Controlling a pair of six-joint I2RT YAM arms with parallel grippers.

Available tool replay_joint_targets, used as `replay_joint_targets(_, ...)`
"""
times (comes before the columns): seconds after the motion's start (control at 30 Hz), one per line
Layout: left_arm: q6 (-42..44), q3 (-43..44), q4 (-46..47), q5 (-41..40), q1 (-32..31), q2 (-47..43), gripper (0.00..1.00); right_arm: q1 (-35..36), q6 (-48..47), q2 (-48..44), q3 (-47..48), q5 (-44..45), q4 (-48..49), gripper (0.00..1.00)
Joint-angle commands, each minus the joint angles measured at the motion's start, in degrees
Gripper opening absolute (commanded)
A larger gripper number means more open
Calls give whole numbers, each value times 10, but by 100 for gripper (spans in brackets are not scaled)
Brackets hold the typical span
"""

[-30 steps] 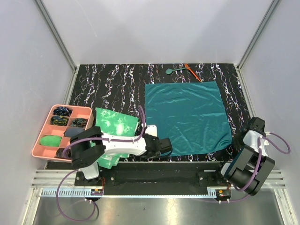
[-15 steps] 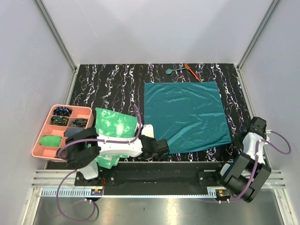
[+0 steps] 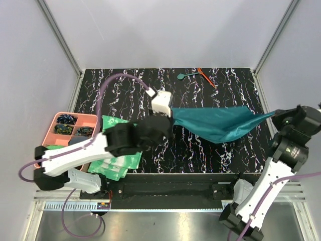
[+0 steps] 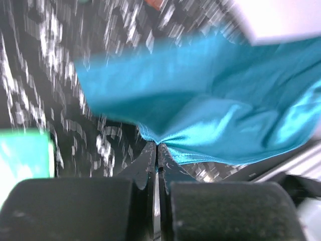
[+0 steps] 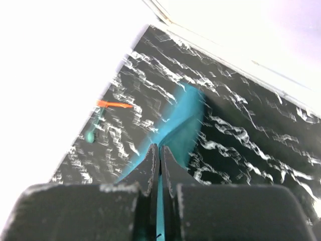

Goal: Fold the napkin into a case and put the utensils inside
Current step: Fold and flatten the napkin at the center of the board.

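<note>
The dark teal napkin (image 3: 216, 122) hangs stretched above the black marbled mat, held by two corners. My left gripper (image 3: 172, 114) is shut on its left corner; the cloth (image 4: 215, 105) bunches at the closed fingertips (image 4: 150, 153) in the left wrist view. My right gripper (image 3: 275, 114) is shut on the right corner, and teal cloth (image 5: 180, 125) runs away from its tips. The utensils lie at the mat's far edge: a teal spoon (image 3: 185, 76) and an orange-red stick (image 3: 205, 76), also blurred in the right wrist view as the spoon (image 5: 91, 134) and the stick (image 5: 114, 104). No case shows.
A pink compartment tray (image 3: 50, 131) with small items stands at the left. Light green mottled cloths (image 3: 120, 165) lie partly under my left arm. Grey walls enclose the mat (image 3: 120, 95) on three sides.
Both arms have risen and swung toward the far side, lifting the napkin's near edge off the mat. The left gripper closed on its corner. The cloth now hangs folded over instead of lying flat.
</note>
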Motion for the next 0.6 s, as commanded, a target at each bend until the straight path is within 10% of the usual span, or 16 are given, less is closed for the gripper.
replay_joint_targets(0.0,152,90,19,-5,-28,-64,0,8,-39,-6,151,-24,-100,0)
replay_joint_targets(0.37,261,193,54,-27,-52,-101,0,63,-56,29,454,53,-176,0)
replay_joint_targets(0.57,236,214,52,3,79,-67,0,63,-45,73,377,-6,-108,0)
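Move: Both hands hold the teal napkin by its near corners, about 30 cm above the board. The napkin's middle is some 12 cm farther out and 18 cm lower, 20 cm right of the left hand and 20 cm left of the right hand. From the left hand, the board's centre is about 17 cm ahead and straight in line, the green cloth about 26 cm left and 2 cm ahead. From the right hand, the centre is 14 cm ahead and 41 cm left, the orange fork 40 cm ahead and 18 cm left. Still pinching the teal napkin's two near corners, both hands sweep up about 20 cm, away from the board, and slow towards the end. Each also shifts some 7 cm to the robot's left, the right hand drawing back about 11 cm as well, while both wrists tip the fingers upward by over 20 degrees. ##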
